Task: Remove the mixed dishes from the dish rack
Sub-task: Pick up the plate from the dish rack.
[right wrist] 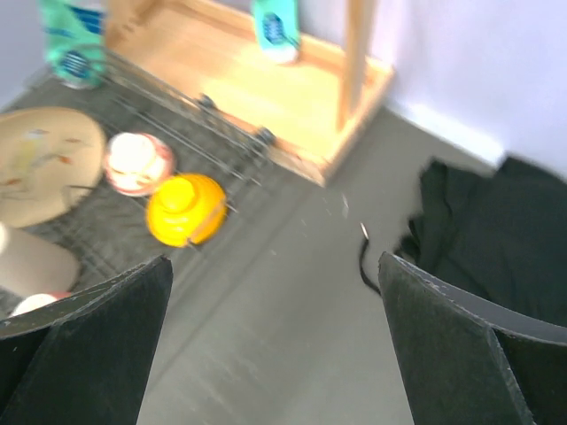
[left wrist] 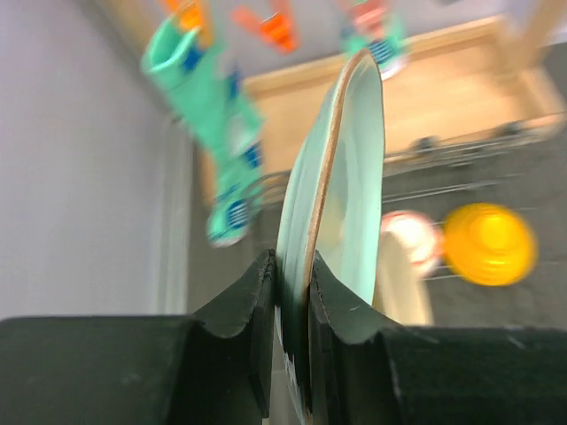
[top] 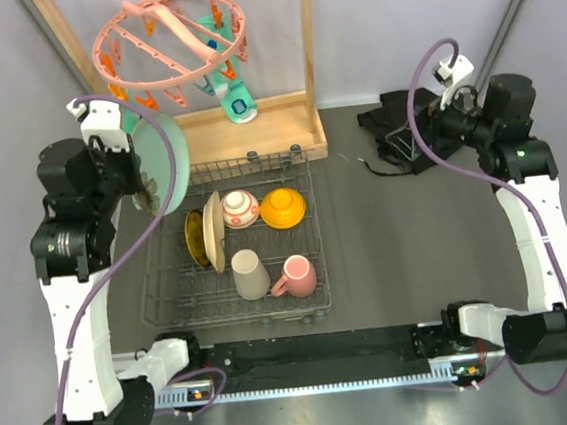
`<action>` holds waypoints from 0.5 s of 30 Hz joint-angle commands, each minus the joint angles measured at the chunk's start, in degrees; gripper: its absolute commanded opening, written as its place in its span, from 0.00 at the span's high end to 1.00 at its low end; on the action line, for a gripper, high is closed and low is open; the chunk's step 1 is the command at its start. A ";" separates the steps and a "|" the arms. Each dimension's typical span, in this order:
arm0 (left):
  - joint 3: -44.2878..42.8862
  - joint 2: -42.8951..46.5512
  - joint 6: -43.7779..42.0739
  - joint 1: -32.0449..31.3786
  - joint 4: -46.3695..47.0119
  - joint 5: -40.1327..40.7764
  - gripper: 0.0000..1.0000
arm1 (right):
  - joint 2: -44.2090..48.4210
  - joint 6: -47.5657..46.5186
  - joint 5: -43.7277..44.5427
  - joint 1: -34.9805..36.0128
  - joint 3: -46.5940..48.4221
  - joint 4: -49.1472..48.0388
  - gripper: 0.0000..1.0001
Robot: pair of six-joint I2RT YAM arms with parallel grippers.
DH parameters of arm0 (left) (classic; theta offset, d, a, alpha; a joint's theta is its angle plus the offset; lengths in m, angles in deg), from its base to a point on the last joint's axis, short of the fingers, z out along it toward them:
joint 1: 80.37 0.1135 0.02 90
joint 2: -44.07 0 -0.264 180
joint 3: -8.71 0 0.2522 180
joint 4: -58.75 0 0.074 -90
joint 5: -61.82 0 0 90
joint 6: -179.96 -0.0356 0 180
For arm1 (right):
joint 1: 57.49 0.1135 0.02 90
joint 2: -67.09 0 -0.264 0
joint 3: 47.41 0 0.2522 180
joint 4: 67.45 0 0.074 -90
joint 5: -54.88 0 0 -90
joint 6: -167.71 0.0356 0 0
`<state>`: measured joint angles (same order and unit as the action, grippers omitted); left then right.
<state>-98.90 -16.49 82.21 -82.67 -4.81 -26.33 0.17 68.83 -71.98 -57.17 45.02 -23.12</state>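
My left gripper (top: 147,193) (left wrist: 292,266) is shut on the rim of a pale green plate (top: 166,163) (left wrist: 350,168), holding it on edge above the left end of the dark wire dish rack (top: 318,231). In the rack stand a cream plate (top: 215,231) (right wrist: 40,164) and a small yellow patterned plate (top: 196,238). Beside them lie a red-white bowl (top: 240,209) (right wrist: 135,162), an orange bowl (top: 283,207) (right wrist: 186,208), a beige cup (top: 250,274) and a pink mug (top: 296,276). My right gripper (right wrist: 273,261) hangs open and empty above the bare grey table, right of the rack.
A wooden frame (top: 275,123) with a pink peg hanger (top: 172,42) stands just behind the rack. A crumpled black cloth (top: 397,136) (right wrist: 496,239) lies at the back right. The wall is close on the left of the held plate.
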 commanded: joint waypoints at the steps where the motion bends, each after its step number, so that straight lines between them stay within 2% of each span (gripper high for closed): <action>1: -4.24 0.97 7.38 -0.16 9.10 -23.08 1.00 | -0.23 0.96 -11.11 1.00 7.71 2.58 0.01; 4: -2.58 -0.08 14.39 -0.16 13.91 -35.72 1.00 | -0.58 8.42 -20.14 0.83 9.04 -4.44 0.02; 6: 1.09 -0.35 18.45 -0.16 18.93 -41.20 1.00 | -1.63 17.71 -22.89 1.44 9.13 -12.06 0.06; 7: 2.95 -0.09 22.82 -0.16 22.00 -46.53 1.00 | -2.07 19.50 -24.12 2.05 9.65 -13.76 0.06; 8: 4.62 0.00 24.87 -0.16 28.90 -48.41 1.00 | -2.69 20.56 -24.05 3.36 10.27 -14.48 0.06; 11: 8.15 -0.70 30.76 -0.24 36.77 -54.91 1.00 | -5.24 19.70 -23.69 5.74 13.86 -12.56 0.06; 15: 7.97 -1.94 32.18 -0.24 39.34 -57.48 1.00 | -7.61 19.69 -25.19 10.04 16.60 -11.41 0.06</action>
<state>-89.56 -19.31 107.08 -82.96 16.06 -74.26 -6.02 86.01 -93.31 -50.72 57.65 -31.95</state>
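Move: The left hand grips the plate by its rim, the plate's middle about 6 cm ahead and 4 cm to the right. The open right gripper it is carried towards is some 54 cm to the right, 5 ahead and 6 lower. Roughly level fore-and-aft, the yellow bowl is 27 cm right and the red-white bowl 14, both about 35 below. From the right hand, the plate lies some 50 cm left, 1 ahead and 5 higher. Rightward, some 15 cm at nearly constant height, the left arm swings the still-pinched plate in over the bowls, yawing about 40 degrees clockwise and rolling its left side down. The right hand comes to meet it, rising about 9 cm, going as far left and drawing back slightly, turning counter-clockwise with fingers still wide open. ##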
